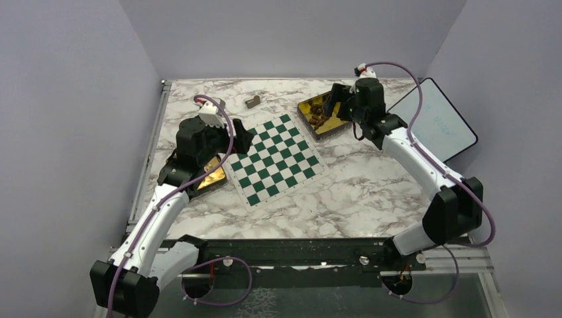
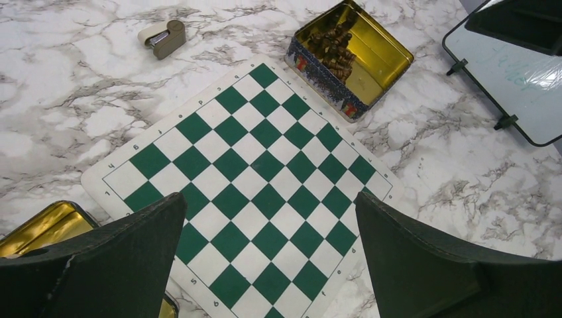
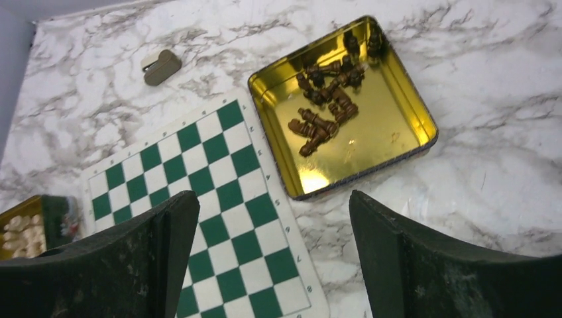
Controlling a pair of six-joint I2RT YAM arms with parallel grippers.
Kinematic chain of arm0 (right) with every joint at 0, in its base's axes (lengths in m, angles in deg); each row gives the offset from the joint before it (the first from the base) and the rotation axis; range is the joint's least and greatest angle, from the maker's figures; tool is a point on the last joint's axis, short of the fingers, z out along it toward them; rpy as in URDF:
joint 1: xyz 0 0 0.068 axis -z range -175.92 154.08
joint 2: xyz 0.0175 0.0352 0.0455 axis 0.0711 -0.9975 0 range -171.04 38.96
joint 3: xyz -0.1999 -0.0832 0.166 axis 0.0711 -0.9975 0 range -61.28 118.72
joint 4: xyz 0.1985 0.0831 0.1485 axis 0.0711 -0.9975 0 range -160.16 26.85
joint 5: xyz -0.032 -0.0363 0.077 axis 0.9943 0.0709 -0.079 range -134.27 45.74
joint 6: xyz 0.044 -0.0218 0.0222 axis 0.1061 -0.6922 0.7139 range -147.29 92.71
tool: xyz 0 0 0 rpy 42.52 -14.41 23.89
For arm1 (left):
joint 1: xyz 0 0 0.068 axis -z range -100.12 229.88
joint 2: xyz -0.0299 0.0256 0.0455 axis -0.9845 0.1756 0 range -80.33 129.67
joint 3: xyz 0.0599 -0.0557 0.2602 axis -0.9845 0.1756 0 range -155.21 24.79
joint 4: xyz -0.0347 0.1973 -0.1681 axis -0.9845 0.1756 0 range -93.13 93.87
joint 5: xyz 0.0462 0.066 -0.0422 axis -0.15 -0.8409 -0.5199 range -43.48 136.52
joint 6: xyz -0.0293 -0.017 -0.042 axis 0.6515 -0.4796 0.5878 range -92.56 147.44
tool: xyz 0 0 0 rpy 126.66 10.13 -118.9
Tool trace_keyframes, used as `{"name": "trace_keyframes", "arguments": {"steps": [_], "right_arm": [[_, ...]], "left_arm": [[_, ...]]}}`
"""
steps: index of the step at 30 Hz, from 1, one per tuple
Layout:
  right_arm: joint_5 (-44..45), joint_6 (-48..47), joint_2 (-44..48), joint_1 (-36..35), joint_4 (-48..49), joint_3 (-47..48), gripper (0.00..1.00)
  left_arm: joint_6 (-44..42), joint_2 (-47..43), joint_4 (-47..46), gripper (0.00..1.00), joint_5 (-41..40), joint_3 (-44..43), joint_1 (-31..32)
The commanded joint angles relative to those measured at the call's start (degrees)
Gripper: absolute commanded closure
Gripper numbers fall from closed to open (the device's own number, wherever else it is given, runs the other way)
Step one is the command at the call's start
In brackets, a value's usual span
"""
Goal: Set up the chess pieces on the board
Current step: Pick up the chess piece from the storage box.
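The green-and-white chequered board (image 1: 275, 159) lies turned at an angle mid-table, its squares bare. Several dark brown chess pieces (image 3: 325, 109) lie heaped in an open gold tin (image 1: 329, 126) off the board's far right corner. My right gripper (image 3: 272, 195) hovers open above that tin, holding nothing. At the board's left side, my left gripper (image 2: 268, 199) hangs open over the squares (image 2: 265, 185), also holding nothing. In the top view the left gripper (image 1: 242, 138) and the right gripper (image 1: 338, 99) are dark and small.
A second gold tin (image 1: 212, 173) sits under the left arm by the board's left edge; pale pieces (image 3: 23, 232) show inside it. A grey-tan block (image 1: 252, 101) lies beyond the board. A white black-rimmed panel (image 1: 437, 119) leans at the right. Walls enclose the table.
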State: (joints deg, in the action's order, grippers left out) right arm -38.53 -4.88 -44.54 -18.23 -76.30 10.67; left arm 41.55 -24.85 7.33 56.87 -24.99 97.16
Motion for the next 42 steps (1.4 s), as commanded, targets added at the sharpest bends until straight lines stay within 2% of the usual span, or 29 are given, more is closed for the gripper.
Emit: {"name": "trace_keyframes", "arguments": {"steps": [1, 2, 4, 6, 9, 17, 25, 42], "right_arm": [[5.5, -7.8, -6.9, -0.2, 4.2, 5.3, 0.22], [6.2, -8.7, -8.5, -0.3, 4.5, 6.3, 0.26], [7.0, -10.4, -11.5, -0.2, 5.5, 7.8, 0.42], [7.7, -11.9, -15.0, -0.2, 6.2, 9.2, 0.50], [7.7, -13.4, -20.0, 0.1, 6.0, 12.3, 0.56], [2.8, -15.0, -30.8, 1.7, 5.1, 20.8, 0.59], [4.8, -16.8, -39.3, 2.9, 3.4, 28.4, 0.63], [5.6, -15.3, -47.8, 5.0, 2.5, 34.7, 0.68]], "left_arm": [[-0.2, -1.8, 0.9, 0.01, -2.8, -0.3, 0.4], [-0.3, -1.9, 0.9, 0.01, -2.9, -0.4, 0.4], [-0.3, -2.2, 1.2, 0.01, -3.8, -0.4, 0.4], [-0.2, -2.4, 1.3, 0.01, -4.1, -0.2, 0.4], [0.3, -2.5, 1.0, 0.01, -3.5, 0.3, 0.6], [0.0, -2.4, 0.9, 0.01, -4.0, 0.2, 0.7], [-0.8, -3.2, 1.5, 0.01, -5.1, -0.1, 0.7], [-1.3, -3.4, 2.1, 0.01, -5.7, -0.4, 0.8]]}}
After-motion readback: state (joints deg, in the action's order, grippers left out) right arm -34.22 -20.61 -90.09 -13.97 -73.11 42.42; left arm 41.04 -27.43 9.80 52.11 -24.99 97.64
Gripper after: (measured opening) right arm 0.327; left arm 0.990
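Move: The dark pieces in the storage box, around where the right fingers will come in, lie some 19 cm ahead of the right hand, hardly to its left, and about 22 cm below. The box's middle is about 3 cm nearer than those pieces. The chess board is centred some 19 cm to the right hand's left and 3 cm back; the stapler is 22 cm ahead and 27 cm left. From the left hand those pieces lie about 29 cm ahead and 22 cm right, well below. The right hand swoops forward and down to the dark pieces in the storage box, about 17 cm out and 15 cm lower, going mostly forward at first and slowing over the last few centimetres. On the way it rolls some 20 degrees, left side sinking, and its fingers narrow from nearly wide open to about a third, ending poised just above the pieces with no contact to be seen. ##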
